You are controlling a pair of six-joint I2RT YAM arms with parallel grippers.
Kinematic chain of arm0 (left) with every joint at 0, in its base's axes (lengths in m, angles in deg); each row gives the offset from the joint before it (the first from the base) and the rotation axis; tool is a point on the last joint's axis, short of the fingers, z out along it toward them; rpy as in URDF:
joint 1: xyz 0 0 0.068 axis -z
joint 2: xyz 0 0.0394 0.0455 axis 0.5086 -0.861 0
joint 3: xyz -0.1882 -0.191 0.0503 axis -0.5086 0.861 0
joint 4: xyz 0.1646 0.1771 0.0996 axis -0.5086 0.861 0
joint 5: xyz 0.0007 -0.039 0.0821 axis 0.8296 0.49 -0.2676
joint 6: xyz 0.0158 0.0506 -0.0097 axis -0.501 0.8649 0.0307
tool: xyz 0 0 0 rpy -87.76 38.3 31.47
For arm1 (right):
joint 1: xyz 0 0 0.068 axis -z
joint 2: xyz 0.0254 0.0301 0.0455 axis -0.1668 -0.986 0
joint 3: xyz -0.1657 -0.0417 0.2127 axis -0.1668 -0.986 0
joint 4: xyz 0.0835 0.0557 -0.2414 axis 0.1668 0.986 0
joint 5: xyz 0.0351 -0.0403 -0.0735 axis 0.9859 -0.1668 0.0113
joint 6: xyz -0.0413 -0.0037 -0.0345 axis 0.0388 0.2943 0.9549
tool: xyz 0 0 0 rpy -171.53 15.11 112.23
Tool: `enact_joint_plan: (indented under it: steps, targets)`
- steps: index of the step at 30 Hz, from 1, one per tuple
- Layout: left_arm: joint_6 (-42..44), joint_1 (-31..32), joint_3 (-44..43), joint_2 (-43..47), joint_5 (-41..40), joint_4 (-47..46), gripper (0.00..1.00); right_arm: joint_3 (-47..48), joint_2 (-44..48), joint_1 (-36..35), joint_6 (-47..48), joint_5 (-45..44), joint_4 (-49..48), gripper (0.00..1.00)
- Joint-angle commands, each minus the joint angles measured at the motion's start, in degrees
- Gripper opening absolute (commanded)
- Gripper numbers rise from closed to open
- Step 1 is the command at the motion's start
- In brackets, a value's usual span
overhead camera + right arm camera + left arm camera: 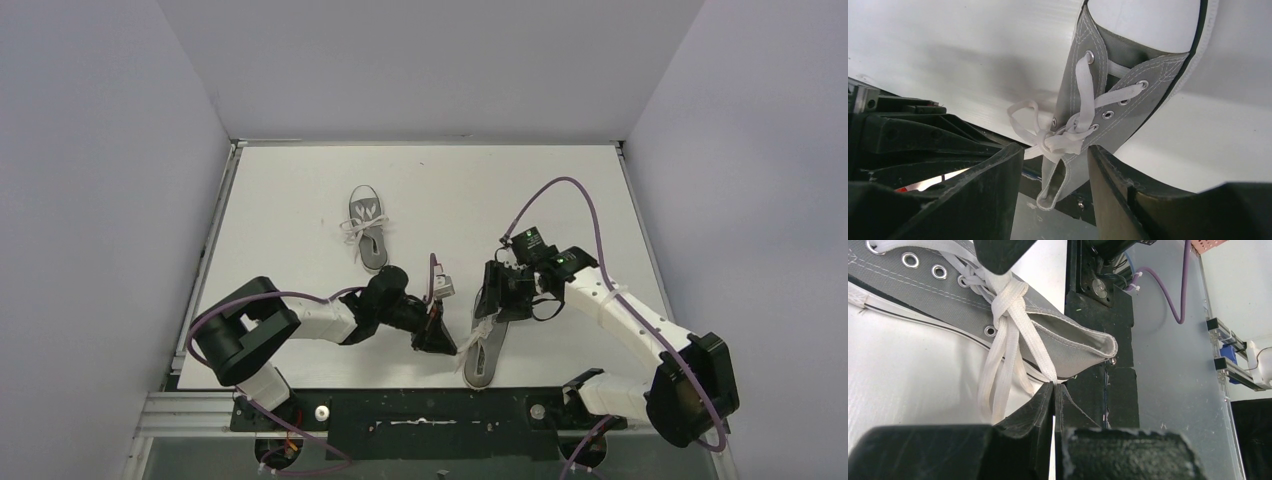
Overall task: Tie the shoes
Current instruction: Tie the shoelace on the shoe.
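Two grey shoes lie on the white table. One shoe (pixel 368 228) rests at the back centre, its white laces bunched over the tongue. The other shoe (pixel 482 360) (pixel 938 295) (pixel 1128 85) lies near the front edge between the arms. A lace knot (pixel 1008 300) (pixel 1060 142) sits at its top eyelets. My left gripper (pixel 440 340) (pixel 1054 385) is shut on a lace strand (pixel 1038 352) running down from that knot. My right gripper (pixel 497 305) (pixel 1055 148) hangs open over the shoe, with its fingers on either side of the knot and the shoe's opening.
The black base rail (pixel 430 415) runs along the front edge, and the near shoe's heel reaches over it. Purple cables (pixel 560 190) loop above the right arm and beside the left arm. White walls close in the table on three sides.
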Motion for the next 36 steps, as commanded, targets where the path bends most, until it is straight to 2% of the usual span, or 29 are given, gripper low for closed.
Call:
enact_joint_plan:
  steps: [1, 10, 18, 26, 29, 30, 34, 35, 36]
  targets:
    - [-0.86, 0.63, -1.89, -0.87, 1.25, -4.62, 0.00, 0.55, -1.15, -0.99, -0.43, -2.13, 1.09, 0.51]
    - [-2.11, 1.01, -1.71, -1.67, 1.37, -6.29, 0.00, -0.19, -2.97, -2.45, -0.75, -2.23, -0.35, 0.42]
    - [-2.66, 1.09, -1.32, -1.64, 1.63, -6.81, 0.00, 0.01, -4.50, -3.66, -0.63, -3.26, -0.84, 0.41]
    - [-3.52, 1.83, -1.15, -2.38, 2.63, -7.97, 0.00, 0.58, -4.77, -3.81, -0.59, -4.08, -0.13, 0.24]
    - [-4.38, 1.81, -0.77, -2.11, 3.53, -8.32, 0.00, 0.58, -4.53, -3.85, -0.67, -3.87, -0.07, 0.14]
    - [-4.90, 1.18, -0.14, -1.60, 3.34, -9.02, 0.06, 0.58, -4.38, -3.85, -0.78, -3.90, -0.03, 0.13]
    - [-5.14, -2.08, 1.61, 1.93, 0.22, -6.38, 0.44, 0.67, -3.68, -3.85, -0.68, -3.89, 0.57, 0.12]
    - [-3.56, -2.48, 1.47, 2.97, -0.75, -4.38, 0.50, 0.52, -3.59, -3.84, -0.67, -3.64, 0.38, 0.12]
    - [-1.96, -2.69, 1.04, 3.67, -1.52, -2.67, 0.52, 0.35, -3.55, -3.85, -0.60, -3.37, 0.15, 0.12]
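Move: The lace knot on the near shoe lies just under the right hand's open fingers, about 3 cm below and 1 cm back of its hand point; the loose bow loop sticks out some 2 cm to the left of the knot, and the shoe's opening starts behind it, its middle roughly 5 cm back of the knot. From the left hand, shut on one lace tail, the knot is about 5 cm ahead and 6 cm to the right, nearly level; the opening lies some 5 cm to its right and 1 cm back. The right hand sinks about 2.5 cm onto the knot, easing roughly 1 cm back and tipping by some 5 degrees, then stays there while its fingers close from half open to pinch the lace at the knot. Meanwhile the left hand keeps its pinch on the tail as it creeps about 1 cm back and a little right, and only once the right fingers have nearly closed does it open to about half, let go of the tail and spring 1 cm or so forward and left. ##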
